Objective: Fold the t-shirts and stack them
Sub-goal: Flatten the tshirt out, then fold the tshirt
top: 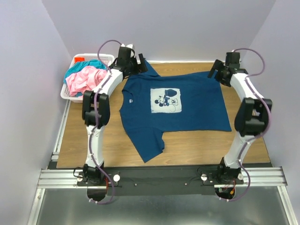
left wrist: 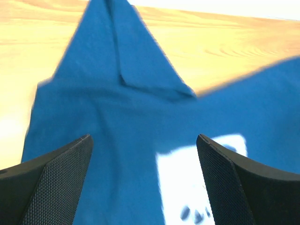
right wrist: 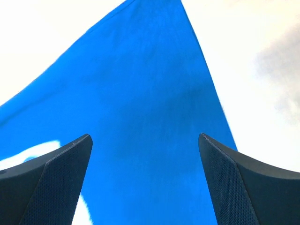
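Note:
The dark blue t-shirt (top: 187, 105) lies spread flat on the wooden table, print side up, its white cartoon-mouse print (top: 166, 101) in the middle. It fills the left wrist view (left wrist: 122, 122) and the right wrist view (right wrist: 145, 117). My left gripper (top: 136, 63) is open above the shirt's far left sleeve, empty. My right gripper (top: 216, 70) is open above the shirt's far right corner, empty. The pink t-shirt (top: 84, 79) and the teal t-shirt (top: 84, 65) lie bunched in the basket.
A white plastic lattice basket (top: 105, 58) stands at the table's far left corner. Bare wooden table (top: 201, 145) shows in front of and to the right of the shirt. Purple walls close in on three sides.

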Tool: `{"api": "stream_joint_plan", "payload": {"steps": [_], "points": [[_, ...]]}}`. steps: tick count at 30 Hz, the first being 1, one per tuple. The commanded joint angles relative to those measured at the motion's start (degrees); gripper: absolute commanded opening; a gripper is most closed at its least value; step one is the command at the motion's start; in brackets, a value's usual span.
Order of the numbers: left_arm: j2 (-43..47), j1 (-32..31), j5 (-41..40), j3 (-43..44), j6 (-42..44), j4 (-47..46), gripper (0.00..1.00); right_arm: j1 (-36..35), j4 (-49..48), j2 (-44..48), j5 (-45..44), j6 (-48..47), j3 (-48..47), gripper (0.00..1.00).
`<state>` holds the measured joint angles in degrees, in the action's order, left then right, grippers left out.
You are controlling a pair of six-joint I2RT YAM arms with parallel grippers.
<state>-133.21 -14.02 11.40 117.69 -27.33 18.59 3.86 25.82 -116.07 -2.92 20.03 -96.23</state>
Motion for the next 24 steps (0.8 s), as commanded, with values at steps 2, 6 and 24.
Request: {"api": "stream_joint_plan", "payload": {"steps": [2, 6, 24], "points": [[24.8, -5.8, -6.0, -21.5, 0.3, -4.9, 0.98, 0.4, 0.7, 15.2, 0.3, 7.3, 14.3, 1.0], [40.1, -13.5, -12.8, -43.1, -2.9, -7.0, 0.98, 0.4, 0.7, 23.5, -1.4, 10.0, 23.8, 1.0], [66.2, -48.2, -20.0, -81.4, -29.8, 9.2, 0.95, 0.4, 0.7, 34.7, -0.9, 9.6, 34.6, 1.0]]}}
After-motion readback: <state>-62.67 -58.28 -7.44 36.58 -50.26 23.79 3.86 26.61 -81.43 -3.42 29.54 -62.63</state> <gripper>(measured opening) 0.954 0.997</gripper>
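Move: Back towards the robot lies the near sleeve's cuff, roughly 48 cm back from the left hand, 6 cm to its right and 8 cm below. The mouse print is on the way, about 17 cm back and 15 cm right of that hand; the far sleeve lies under it, some 3 cm ahead and 3 cm right, both 8 cm down. From the right hand the cuff is some 43 cm back, 33 cm left and 9 cm lower. Swinging back in one fast arc of about 46 cm, the left hand first climbs, then sinks to below its starting height, passing over the shirt's left side to come low over the near sleeve's cuff, fingers open, tipping downward and turning clockwise some 15 degrees. The right hand, empty and open, draws back about 15 cm, rising slightly, away from the shirt's far right corner. ##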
